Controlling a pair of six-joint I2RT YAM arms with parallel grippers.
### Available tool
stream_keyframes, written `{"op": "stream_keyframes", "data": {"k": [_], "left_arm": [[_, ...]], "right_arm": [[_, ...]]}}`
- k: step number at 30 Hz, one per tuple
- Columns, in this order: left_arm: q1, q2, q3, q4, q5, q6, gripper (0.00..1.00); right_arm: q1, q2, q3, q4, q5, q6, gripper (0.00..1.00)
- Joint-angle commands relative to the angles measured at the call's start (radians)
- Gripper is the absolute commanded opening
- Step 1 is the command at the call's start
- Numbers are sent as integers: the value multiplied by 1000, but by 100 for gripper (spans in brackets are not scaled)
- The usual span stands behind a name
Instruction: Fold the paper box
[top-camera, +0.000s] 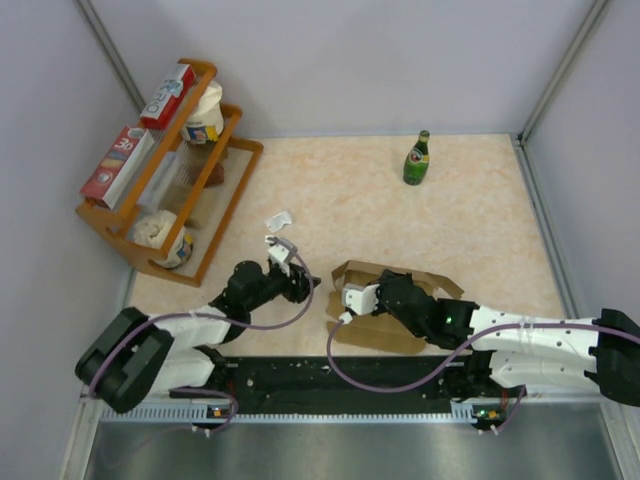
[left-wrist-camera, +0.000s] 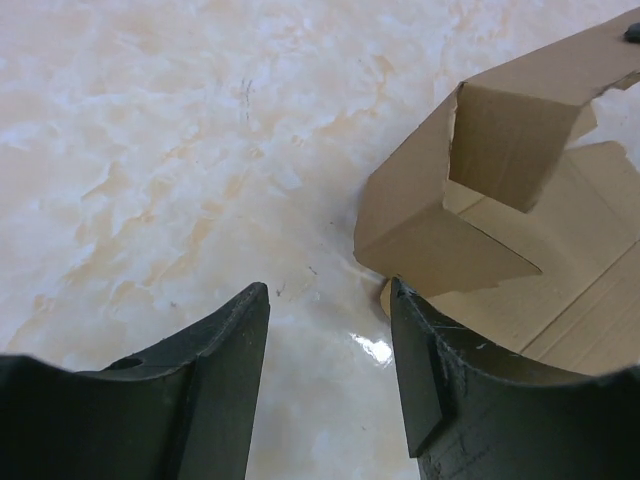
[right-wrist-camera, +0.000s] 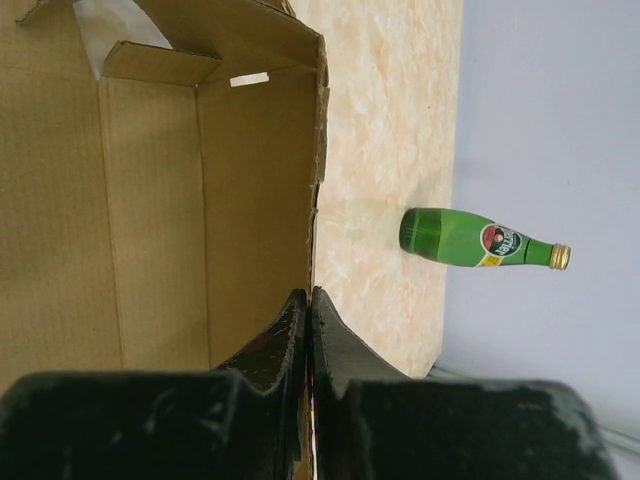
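Observation:
The paper box (top-camera: 375, 335) is plain brown cardboard, partly folded, lying near the table's front edge in front of the right arm. In the right wrist view its inside (right-wrist-camera: 150, 200) shows with one wall standing upright. My right gripper (right-wrist-camera: 308, 297) is shut on that wall's edge, one finger inside the box and one outside; in the top view this gripper (top-camera: 358, 297) sits at the middle of the box's back wall. My left gripper (top-camera: 305, 285) hovers just left of the box, open, with only bare table between its fingers (left-wrist-camera: 330, 300). A raised corner flap of the box (left-wrist-camera: 500, 250) lies right beside its right finger.
A green bottle (top-camera: 417, 159) stands at the back right, also visible in the right wrist view (right-wrist-camera: 480, 240). A wooden rack (top-camera: 170, 170) at the left holds red-and-white cartons and jars. A crumpled white scrap (top-camera: 278, 220) lies behind the left gripper. Grey walls enclose the table.

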Motion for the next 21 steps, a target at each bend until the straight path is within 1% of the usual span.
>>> {"op": "stream_keyframes", "data": {"k": [1, 6, 12, 16, 21], "left_arm": [[5, 149, 105, 40, 95, 71, 56], [3, 278, 156, 143, 246, 74, 58], [5, 338, 179, 176, 335, 88, 59], [3, 358, 173, 218, 387, 69, 59], [2, 378, 161, 288, 419, 33, 59]], "right_arm": [[17, -7, -5, 42, -15, 22, 0], [17, -2, -6, 36, -16, 24, 0], [17, 7, -11, 41, -16, 22, 0], [17, 22, -13, 42, -13, 22, 0], [19, 41, -14, 41, -7, 22, 0]]}}
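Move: The box's upright left end flap lies about 8 cm to the right of my open left hand, level with it fore and aft and roughly 2 cm lower. The box's floor panel is some 13 cm to my left hand's right, 8 cm back and 7 cm below. From my right hand, still pinching the far wall's upper edge, that flap is about 8 cm left, 2 cm back and 5 cm below. I swing my left hand about 5 cm to the right towards the box's left end flap. It dips some 2 cm as it starts, then eases back a little while turning about 20 degrees clockwise. My fingers stay half open, and they come up against the flap and push it inward. My right hand stays in place and keeps its pinch on the far wall. ##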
